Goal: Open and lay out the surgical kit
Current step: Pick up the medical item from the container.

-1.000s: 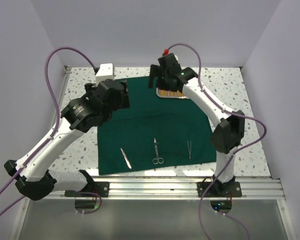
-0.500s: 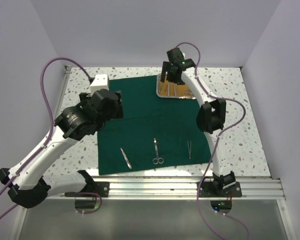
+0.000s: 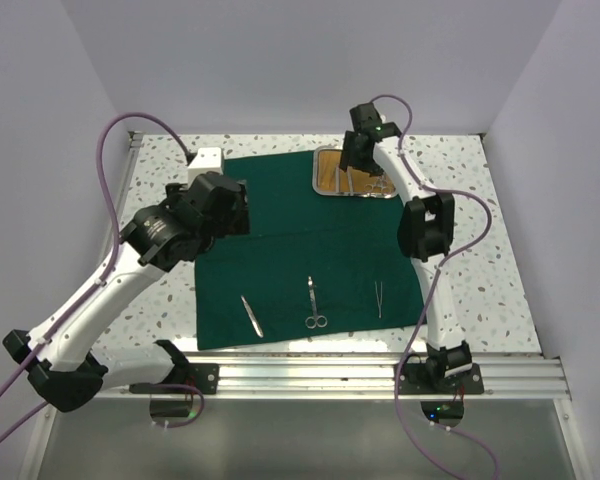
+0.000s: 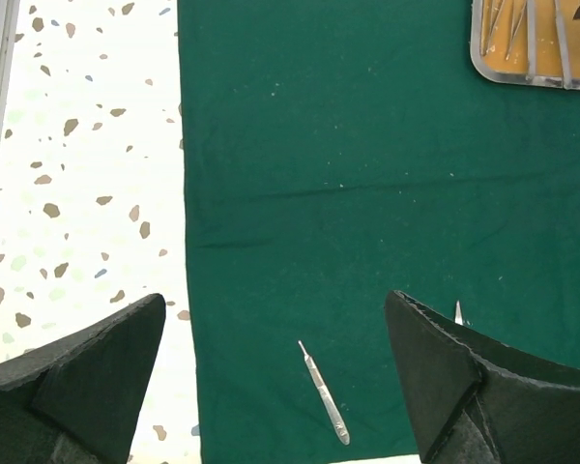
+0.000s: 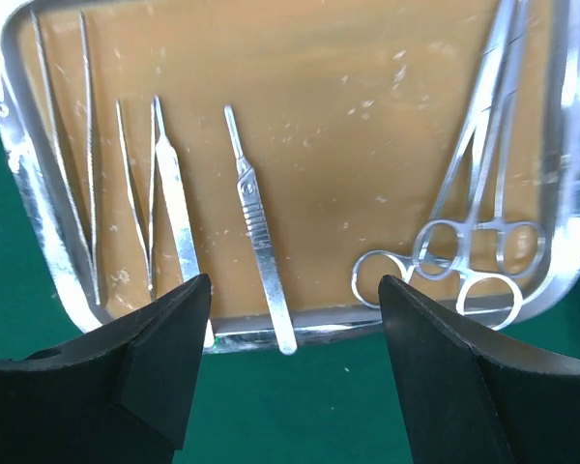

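The dark green cloth [image 3: 310, 245] lies spread flat on the table. Near its front edge rest a slim silver handle [image 3: 251, 315], scissors [image 3: 313, 303] and tweezers [image 3: 379, 298]. The steel tray [image 3: 320, 178] with tan lining sits at the cloth's far edge. My right gripper [image 3: 363, 168] hovers over it, open. In the right wrist view the right gripper [image 5: 290, 290] straddles a flat handle [image 5: 259, 232]; tweezers [image 5: 63, 145] and ring-handled forceps [image 5: 474, 193] also lie inside the tray [image 5: 338, 326]. My left gripper [image 4: 275, 300] is open and empty above the cloth [image 4: 348, 174].
A white box [image 3: 208, 160] is part of the left arm's wrist. Speckled tabletop [image 3: 460, 180] surrounds the cloth. Walls close in on three sides, and a metal rail [image 3: 380, 375] runs along the near edge.
My right arm has moved down and right over the tray, uncovering most of it, and its jaws have narrowed somewhat. The left arm has shifted only slightly.
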`<state>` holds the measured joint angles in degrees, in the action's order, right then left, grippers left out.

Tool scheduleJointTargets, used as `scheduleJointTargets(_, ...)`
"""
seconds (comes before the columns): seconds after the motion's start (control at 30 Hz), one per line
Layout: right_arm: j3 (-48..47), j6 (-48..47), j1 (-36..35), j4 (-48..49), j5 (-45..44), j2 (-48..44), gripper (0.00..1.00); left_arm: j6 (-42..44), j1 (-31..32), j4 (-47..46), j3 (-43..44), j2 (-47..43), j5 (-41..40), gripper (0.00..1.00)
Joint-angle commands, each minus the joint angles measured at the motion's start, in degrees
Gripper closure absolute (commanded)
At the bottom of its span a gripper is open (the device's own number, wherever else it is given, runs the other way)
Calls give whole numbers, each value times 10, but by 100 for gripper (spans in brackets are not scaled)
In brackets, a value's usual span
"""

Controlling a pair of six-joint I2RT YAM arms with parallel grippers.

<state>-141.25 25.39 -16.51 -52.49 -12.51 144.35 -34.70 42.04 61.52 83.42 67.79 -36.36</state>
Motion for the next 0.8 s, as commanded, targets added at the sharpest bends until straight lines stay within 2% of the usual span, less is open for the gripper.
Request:
scheduleJointTargets(0.0,10,-10,-12,13,6,11,27,18,-12,-28,-12,5,19,0)
scheduleJointTargets(0.17,-2,-10,-11,14,0,26,28,22,-20,-33,-23,4,24,0)
scheduleJointTargets(0.27,-3,-10,-11,15,-3,34,33,27,-25,-32,-19,3,22,0)
scheduleJointTargets(0.43,20,-3,-11,22,-2,42,45,35,-37,-26,-15,3,22,0)
scheduleJointTargets(0.57,34,3,-14,27,1,50,49,38,-46,-25,-13,3,23,0)
scheduleJointTargets(0.67,32,0,-19,22,-2,59,56,42,-51,-25,-16,3,25,0)
scheduleJointTargets(0.77,32,-2,-24,17,-9,66,73,45,-57,-25,-19,3,27,0)
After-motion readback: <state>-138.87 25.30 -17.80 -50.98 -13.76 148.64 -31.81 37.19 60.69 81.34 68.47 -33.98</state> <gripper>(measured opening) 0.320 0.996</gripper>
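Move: From the right hand, the scalpel's middle lies about 2 cm ahead, 2 cm to the left and 6 cm below, with the tray's near rim crossing under its near end some 3 cm back. The nearest tweezers lie about 5 cm left of the scalpel and level with it, and the scissors about 10 cm to its right. From the left hand, the scalpel is roughly 32 cm ahead, 33 cm to the right and 27 cm below. The right hand sinks about 5 cm almost straight down into the tray, onto the near half of the scalpel's handle, easing a centimetre back and left early on and tipping some 5 degrees steeper, while its fingers close from three-quarters open to about a third, one on each side of the handle. Meanwhile the empty left hand, its fingers wide open, drops and then drifts left, about 2 cm each way, well clear of the cloth. ##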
